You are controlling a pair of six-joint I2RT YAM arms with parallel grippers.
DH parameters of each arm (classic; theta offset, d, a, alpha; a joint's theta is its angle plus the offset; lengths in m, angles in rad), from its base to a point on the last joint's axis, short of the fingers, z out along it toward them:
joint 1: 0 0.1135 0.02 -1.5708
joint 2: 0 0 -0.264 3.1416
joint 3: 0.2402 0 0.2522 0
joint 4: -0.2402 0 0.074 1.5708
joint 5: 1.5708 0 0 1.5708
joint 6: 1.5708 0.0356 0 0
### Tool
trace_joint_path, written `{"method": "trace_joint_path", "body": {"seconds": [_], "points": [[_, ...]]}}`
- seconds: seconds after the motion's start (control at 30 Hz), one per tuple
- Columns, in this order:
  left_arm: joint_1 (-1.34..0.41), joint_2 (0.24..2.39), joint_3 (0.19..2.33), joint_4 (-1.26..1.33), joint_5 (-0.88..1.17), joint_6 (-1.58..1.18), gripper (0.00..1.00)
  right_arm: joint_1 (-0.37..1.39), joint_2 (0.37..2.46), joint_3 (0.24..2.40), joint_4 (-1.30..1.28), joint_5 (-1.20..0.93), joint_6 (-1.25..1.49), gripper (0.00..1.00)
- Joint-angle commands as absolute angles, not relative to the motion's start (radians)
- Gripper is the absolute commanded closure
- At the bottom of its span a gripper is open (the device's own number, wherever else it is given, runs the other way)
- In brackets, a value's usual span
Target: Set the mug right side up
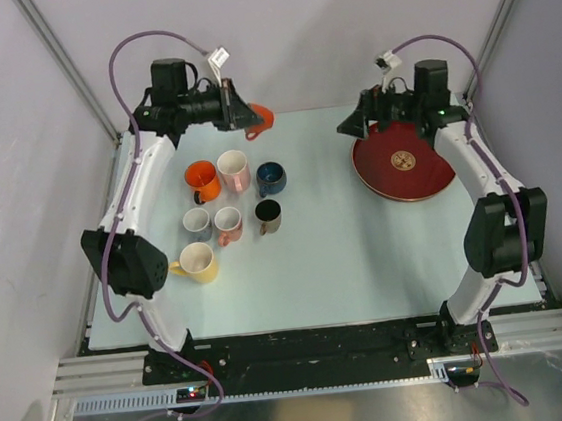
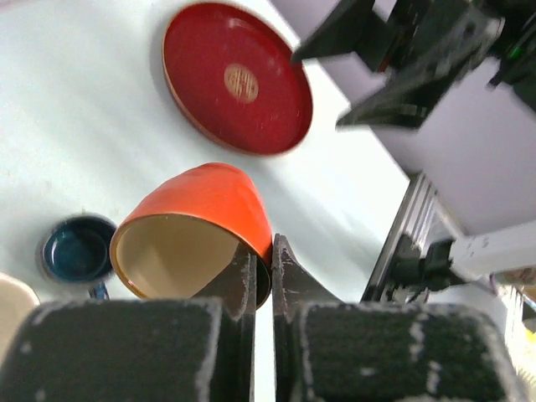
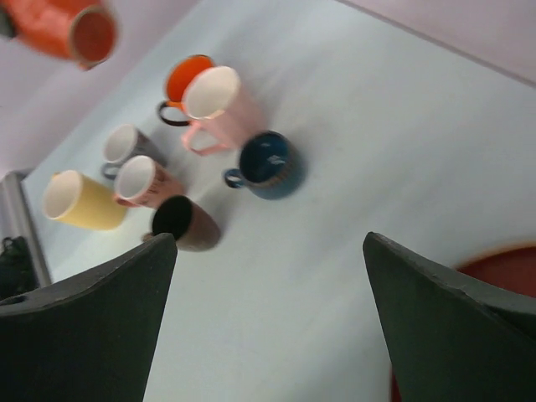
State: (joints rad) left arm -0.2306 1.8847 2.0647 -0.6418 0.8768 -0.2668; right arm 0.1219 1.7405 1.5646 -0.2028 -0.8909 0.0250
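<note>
My left gripper (image 1: 247,119) is shut on the rim of an orange mug (image 1: 260,118) with a cream inside and holds it in the air near the table's far edge. In the left wrist view the mug (image 2: 197,222) is tilted, its mouth facing the camera, with the rim pinched between the fingers (image 2: 289,276). The mug also shows at the upper left of the right wrist view (image 3: 63,29). My right gripper (image 1: 355,122) is open and empty, above the far left edge of the red plate (image 1: 428,177).
Several upright mugs stand at the left: orange (image 1: 201,180), pink (image 1: 234,170), dark blue (image 1: 271,178), grey (image 1: 197,223), small pink (image 1: 228,224), dark brown (image 1: 268,215) and yellow (image 1: 197,264). The red plate also shows in the left wrist view (image 2: 237,79).
</note>
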Motion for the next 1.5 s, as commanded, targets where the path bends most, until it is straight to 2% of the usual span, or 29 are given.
{"method": "trace_joint_path", "body": {"seconds": [0.0,0.23,0.43,0.7,1.1,1.47], "points": [[-0.302,1.673,1.925,-0.708,0.811,-0.043,1.00,0.061,1.660,1.514,-0.340,-0.738,-0.084,0.00],[-0.423,1.499,1.734,-0.800,0.543,0.243,1.00,0.017,1.642,1.488,-0.477,-0.613,-0.161,0.01],[-0.492,1.395,1.599,-0.967,0.371,0.452,1.00,0.014,1.652,1.482,-0.503,-0.709,-0.179,0.00],[-0.635,1.301,1.316,-1.016,0.206,0.669,1.00,0.015,1.657,1.458,-0.503,-0.730,-0.186,0.01],[-0.691,1.437,1.225,-0.977,0.223,0.633,1.00,0.043,1.695,1.464,-0.614,-0.714,-0.299,0.01],[-0.745,1.492,1.136,-0.882,0.065,0.274,1.00,0.082,1.682,1.444,-0.562,-0.672,-0.289,0.01]]}}
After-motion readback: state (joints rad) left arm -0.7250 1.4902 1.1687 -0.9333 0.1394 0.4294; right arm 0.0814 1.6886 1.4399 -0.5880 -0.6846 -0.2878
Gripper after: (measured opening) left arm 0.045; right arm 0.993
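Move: The left hand still holds the red-orange mug, which is meant for the bare spot right of the yellow mug: about 19 cm back, 6 cm to the left and some 34 cm below the hand. The yellow mug lies roughly 16 cm back and 18 cm left, the small pink mug 5 cm back and 10 cm left, the brown mug 4 cm back and 1 cm right, all about 31 cm below. From the right hand that spot is 19 cm back, 36 cm left, 27 cm below. Back and down the left hand swings, roughly 21 cm back and 25 cm down and slightly left, keeping its grip on the mug's wall and coming in nearer the base than the brown and pink mugs; meanwhile the fingers tip from pointing right to almost straight down. The empty, open right hand draws off rightwards and sinks about 10 cm beside the tray. ##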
